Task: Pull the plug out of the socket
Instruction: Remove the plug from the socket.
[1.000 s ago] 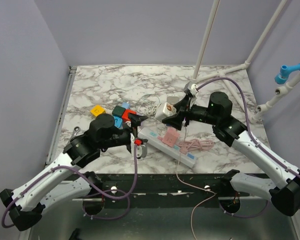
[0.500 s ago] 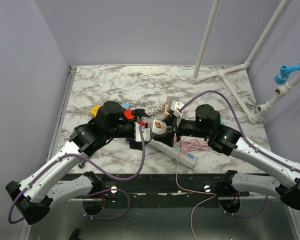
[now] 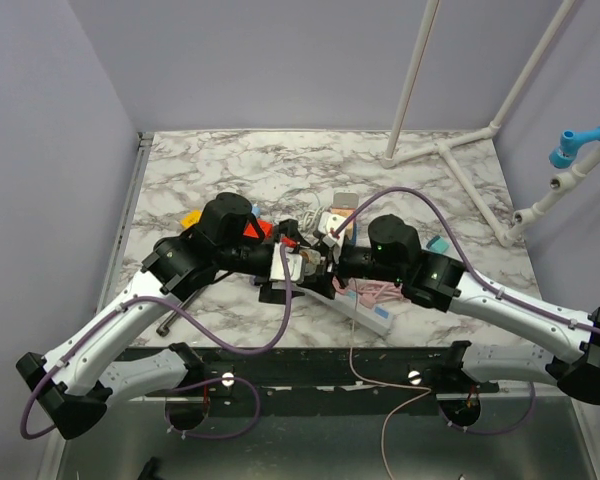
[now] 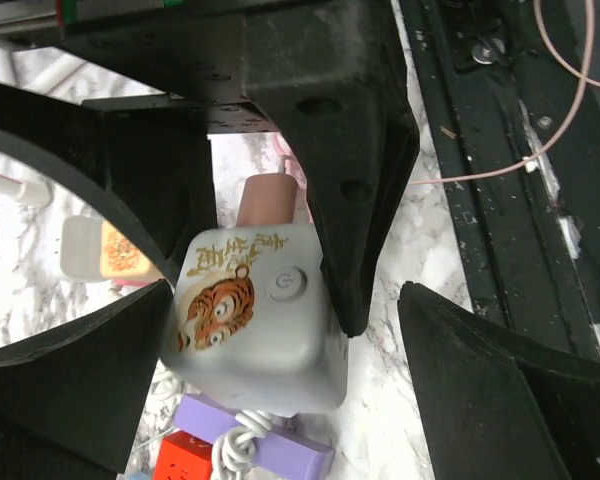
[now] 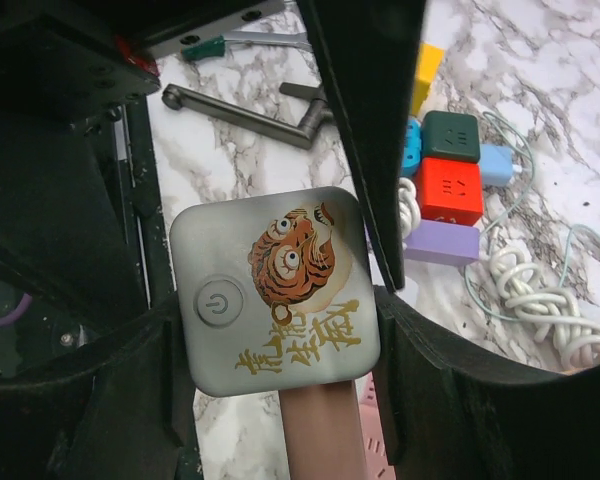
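Observation:
The socket is a grey cube with a tiger print [image 5: 275,290] [image 4: 255,315] [image 3: 305,258]. A pinkish-brown plug [image 5: 320,430] [image 4: 270,200] sticks out of one of its sides. My right gripper [image 5: 275,300] [image 3: 325,262] is shut on the cube, with one finger against each of two opposite sides, and holds it above the table. My left gripper [image 4: 285,290] [image 3: 290,262] is wide open around the same cube from the other side. Its right finger [image 4: 500,400] stands well apart from the cube. The plug's pink cable [image 3: 380,292] hangs down and runs over the table's front edge.
A white power strip [image 3: 365,308] lies under the grippers. Red, dark green, blue and yellow cubes [image 5: 450,185], a purple block [image 5: 440,243] and a coiled white cable [image 5: 540,300] sit beyond. A metal lever handle [image 5: 242,110] lies near the front edge. A white pipe frame [image 3: 450,150] stands at the back right.
The right gripper has carried the cube with its plug down and leftward to the table's middle. The left gripper has turned, and its open fingers now flank the cube.

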`<action>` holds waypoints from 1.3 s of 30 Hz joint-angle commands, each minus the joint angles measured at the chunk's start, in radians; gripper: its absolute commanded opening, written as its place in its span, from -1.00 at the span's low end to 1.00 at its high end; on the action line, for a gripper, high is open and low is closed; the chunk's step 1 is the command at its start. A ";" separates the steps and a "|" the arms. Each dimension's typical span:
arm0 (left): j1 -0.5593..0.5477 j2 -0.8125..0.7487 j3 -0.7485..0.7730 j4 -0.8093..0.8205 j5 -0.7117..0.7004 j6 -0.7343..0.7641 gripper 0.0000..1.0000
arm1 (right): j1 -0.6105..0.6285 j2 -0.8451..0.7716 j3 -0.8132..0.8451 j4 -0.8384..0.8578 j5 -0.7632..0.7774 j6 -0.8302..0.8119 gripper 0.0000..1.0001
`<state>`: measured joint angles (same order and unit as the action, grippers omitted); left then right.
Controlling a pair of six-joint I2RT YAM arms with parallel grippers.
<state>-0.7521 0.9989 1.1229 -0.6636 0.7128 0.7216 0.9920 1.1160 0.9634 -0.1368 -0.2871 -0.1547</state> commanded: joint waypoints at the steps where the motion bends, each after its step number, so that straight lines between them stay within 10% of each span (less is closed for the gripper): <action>1: 0.002 0.030 0.032 -0.106 0.082 0.069 0.94 | 0.048 0.000 0.041 0.069 0.066 -0.027 -0.99; 9: 0.002 0.018 0.012 -0.132 0.030 0.139 0.16 | 0.064 -0.045 -0.002 0.051 0.108 -0.029 -0.99; 16: 0.001 0.009 -0.003 -0.121 -0.016 0.140 0.64 | 0.065 -0.076 -0.010 0.039 0.106 -0.022 -0.99; 24: 0.002 0.030 0.022 -0.125 -0.019 0.164 -0.39 | 0.076 -0.076 0.012 -0.015 0.092 -0.051 -0.70; 28: 0.002 0.050 0.044 -0.142 -0.024 0.170 -1.00 | 0.085 -0.067 0.017 -0.026 0.098 -0.051 -0.10; 39: 0.013 0.031 0.054 -0.139 -0.024 0.163 -1.00 | 0.087 -0.169 -0.064 -0.078 0.229 -0.087 1.00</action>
<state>-0.7502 1.0565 1.1561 -0.8032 0.6884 0.8680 1.0725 1.0023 0.9272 -0.1818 -0.1318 -0.2256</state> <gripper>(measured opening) 0.654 0.987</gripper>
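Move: Between the left hand's open fingers sits the white tiger socket, about 2 cm below that hand, 1 cm to its right and 1 cm ahead, already gripped at the right hand's point. Its plug sticks out some 5 cm to the right hand's right, 2 cm lower. From the left hand, the purple block lies about 10 cm ahead, 6 cm left; the power strip's middle some 6 cm right, 1 cm ahead; both about 20 cm below. Sinking about 2.5 cm and rolling slightly, the left hand closes onto the socket's front and back sides, eases its fingers a little once, then shuts on them again. Meanwhile the right hand, still gripping, shifts the socket roughly 1.5 cm back; only at the end does it open wide, let go and begin backing off to its right and up, about 1 cm. ##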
